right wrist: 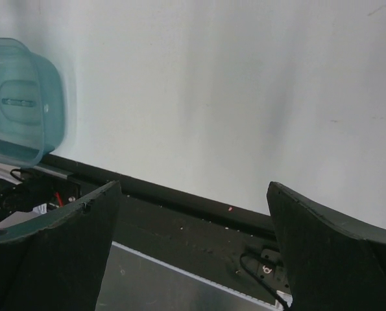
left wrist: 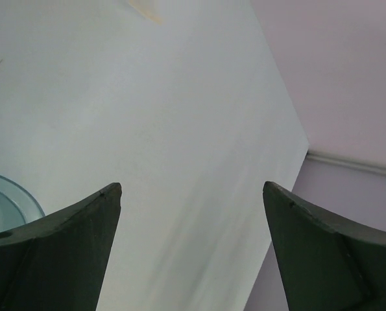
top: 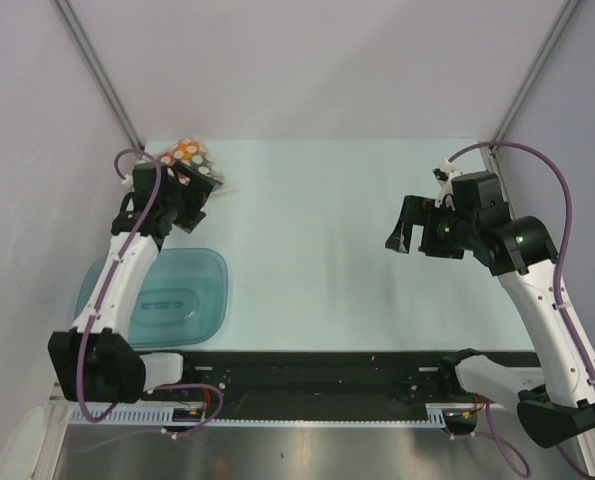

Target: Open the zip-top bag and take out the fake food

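The zip-top bag (top: 194,160), clear with orange and red dots, lies at the table's back left corner. My left gripper (top: 190,206) hovers right beside it on the near side, and part of the bag is hidden behind it. In the left wrist view the left gripper (left wrist: 193,188) is open, with only bare table between its fingers. My right gripper (top: 405,230) hangs above the right half of the table, far from the bag. In its own wrist view the right gripper (right wrist: 193,188) is open and holds nothing. The fake food cannot be made out.
A teal translucent tray (top: 157,295) sits at the near left beside the left arm; it shows as tray (left wrist: 4,201) and tray (right wrist: 24,103) in the wrist views. The black base rail (top: 307,375) runs along the near edge. Walls close the table at the back and sides.
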Controlling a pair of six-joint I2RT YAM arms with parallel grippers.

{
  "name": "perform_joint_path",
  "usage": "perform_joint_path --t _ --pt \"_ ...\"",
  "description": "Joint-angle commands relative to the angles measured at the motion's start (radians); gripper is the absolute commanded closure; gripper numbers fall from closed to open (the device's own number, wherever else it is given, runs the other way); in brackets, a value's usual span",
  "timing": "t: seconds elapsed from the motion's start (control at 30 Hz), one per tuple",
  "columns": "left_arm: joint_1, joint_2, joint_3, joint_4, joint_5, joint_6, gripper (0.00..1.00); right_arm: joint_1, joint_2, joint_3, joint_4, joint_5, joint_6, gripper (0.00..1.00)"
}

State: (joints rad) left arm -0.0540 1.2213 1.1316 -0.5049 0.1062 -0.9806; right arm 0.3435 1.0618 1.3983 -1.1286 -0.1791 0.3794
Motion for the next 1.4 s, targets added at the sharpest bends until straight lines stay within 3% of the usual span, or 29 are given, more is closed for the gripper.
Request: perform_joint_path --t 0.0,0.13,0.23,0.37,0.5,0.7,0.93,1.13,1.27,1.37 --pt "0.120 0.075 -0.067 0.193 -0.004 -0.278 0.10 0.003 0.021 0.070 -0.022 0.090 -0.056 0.00" --pt "0.167 0.147 -0.165 0.334 -0.020 -0.420 0.13 -0.008 0.041 0.061 0.001 0.063 -0.066 0.00" --pt "0.181 0.245 -0.158 0.368 -0.068 -0.458 0.17 -0.021 0.064 0.067 0.013 0.053 -0.074 0.00" --pt "0.186 0.384 -0.151 0.476 -0.030 -0.535 0.23 -0.073 0.095 0.074 0.019 0.040 -0.076 0.00" --pt "0.187 0.492 -0.093 0.546 -0.042 -0.579 0.34 -0.129 0.118 0.070 0.032 -0.006 -0.066 0.00" --pt "0.189 0.639 0.048 0.514 -0.066 -0.566 0.36 -0.172 0.150 0.068 0.059 -0.025 -0.039 0.00" --pt "0.195 0.748 0.103 0.536 -0.057 -0.573 0.38 -0.173 0.216 0.093 0.084 -0.034 -0.017 0.00" --pt "0.197 0.811 0.178 0.528 -0.033 -0.512 0.70 -0.170 0.262 0.082 0.122 -0.039 0.006 0.00" --pt "0.198 0.851 0.261 0.451 -0.004 -0.400 1.00 -0.155 0.299 0.059 0.161 -0.040 0.021 0.00" --pt "0.188 0.866 0.322 0.425 0.027 -0.297 1.00 -0.118 0.319 0.039 0.199 -0.022 0.003 0.00"
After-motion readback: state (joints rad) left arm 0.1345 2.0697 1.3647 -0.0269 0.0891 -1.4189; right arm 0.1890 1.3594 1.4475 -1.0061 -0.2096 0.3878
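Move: The zip-top bag lies out near the far left of the table, about 24 cm ahead of the left hand, 10 cm to its left and 21 cm below. The blue tray is behind that hand, its middle some 8 cm back, 14 cm to the left and about 23 cm down. From the right hand the bag is roughly 40 cm ahead, 53 cm to the left and 25 cm below. The left hand swings out and down to the near side of the bag, about 19 cm forward, 18 cm down and 9 cm left, turning some 30 degrees counter-clockwise while its left side rolls down; most of the sideways travel and the turn come early, the drop mostly ends midway, and the hand then creeps forward low down. Its fingers narrow to about two thirds on the way and at the end shut completely at the bag's near edge, while the right hand, still wide open, eases about 9 cm forward and a little down over bare table. ##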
